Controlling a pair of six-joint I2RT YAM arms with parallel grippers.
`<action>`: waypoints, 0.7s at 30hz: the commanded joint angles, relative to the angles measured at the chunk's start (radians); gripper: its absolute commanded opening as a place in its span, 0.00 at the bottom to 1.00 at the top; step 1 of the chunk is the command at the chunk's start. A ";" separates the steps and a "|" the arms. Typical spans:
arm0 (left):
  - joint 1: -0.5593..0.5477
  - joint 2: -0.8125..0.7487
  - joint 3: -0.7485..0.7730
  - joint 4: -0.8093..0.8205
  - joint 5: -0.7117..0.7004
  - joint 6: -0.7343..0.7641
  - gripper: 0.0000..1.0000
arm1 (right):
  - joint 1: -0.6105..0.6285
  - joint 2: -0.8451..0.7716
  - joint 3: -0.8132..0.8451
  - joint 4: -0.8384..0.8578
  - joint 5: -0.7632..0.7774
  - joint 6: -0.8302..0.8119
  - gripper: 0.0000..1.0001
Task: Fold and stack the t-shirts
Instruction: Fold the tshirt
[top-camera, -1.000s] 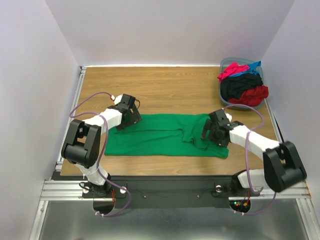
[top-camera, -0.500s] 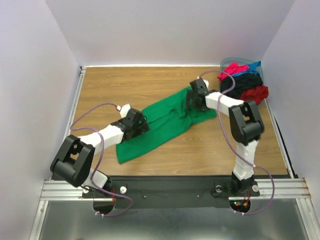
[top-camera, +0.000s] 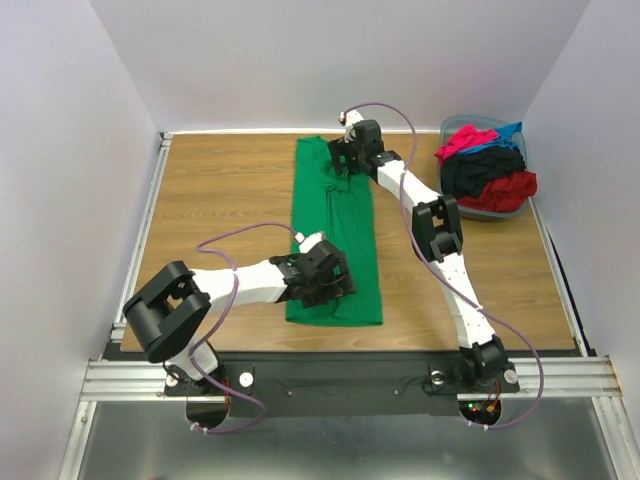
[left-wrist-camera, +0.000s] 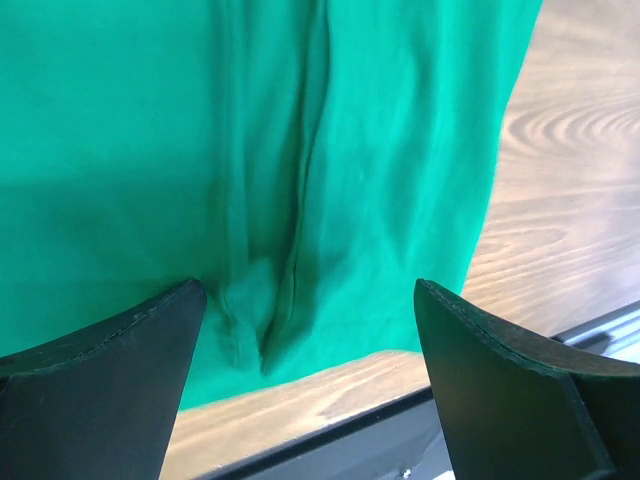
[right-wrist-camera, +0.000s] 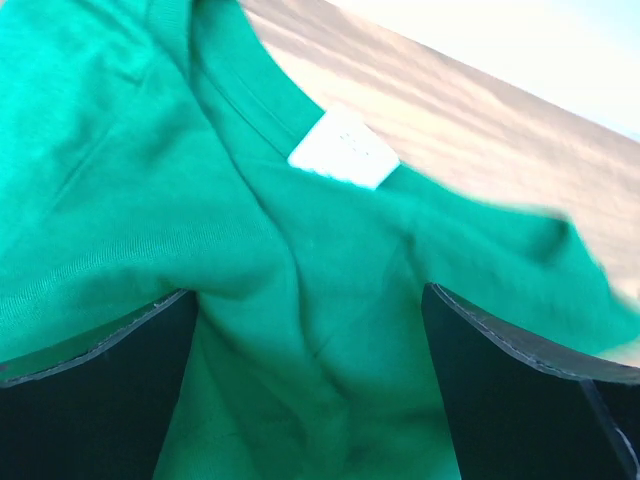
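Note:
The bright green t-shirt (top-camera: 335, 235) lies flat as a long strip running from the far side of the table to the near edge. My left gripper (top-camera: 325, 282) stands open over its near end. In the left wrist view the green cloth (left-wrist-camera: 250, 150) with a lengthwise crease reaches down to its hem between the spread fingers (left-wrist-camera: 110, 370). My right gripper (top-camera: 345, 160) is stretched far out and hangs open over the collar end. The right wrist view shows the white neck label (right-wrist-camera: 343, 148) and rumpled cloth (right-wrist-camera: 300, 330) between the open jaws.
A grey-blue bin (top-camera: 480, 212) at the far right corner holds other t-shirts: pink-red (top-camera: 462, 142), blue (top-camera: 507, 132), black (top-camera: 480, 170) and red (top-camera: 508, 190). White walls close the table on three sides. The metal rail (top-camera: 350, 375) runs along the near edge.
The green shirt has swung from lying left to right to lying far to near. The right arm reached to the far end; the left gripper moved to the near middle.

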 joint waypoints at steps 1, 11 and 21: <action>-0.048 0.047 0.126 -0.186 -0.027 0.002 0.99 | -0.001 0.033 0.099 0.041 -0.041 -0.120 1.00; -0.086 -0.083 0.223 -0.307 -0.161 0.028 0.98 | 0.005 -0.344 -0.183 0.179 -0.204 -0.140 1.00; -0.025 -0.364 -0.090 -0.453 -0.302 -0.092 0.99 | 0.013 -1.130 -1.101 0.170 -0.105 0.491 1.00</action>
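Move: The t-shirt lies lengthwise, its middle some 19 cm ahead and 2 cm left of the left hand, and 24 cm back and 1 cm left of the right hand. Its near hem is about 9 cm behind the left hand and 1 cm to its left; the white collar tag is about 5 cm straight ahead of the right hand. The cloth lies roughly 3 cm below both hand points. Up and back goes the right hand, slowly at first and then fast, coming free of the bunched collar end to finish about 24 cm higher and 15 cm back, rolling left side up and tipping its fingers up a little. The left hand slips a few centimetres right, then lifts off near the hem and swings left over the cloth. Both stay wide open. ##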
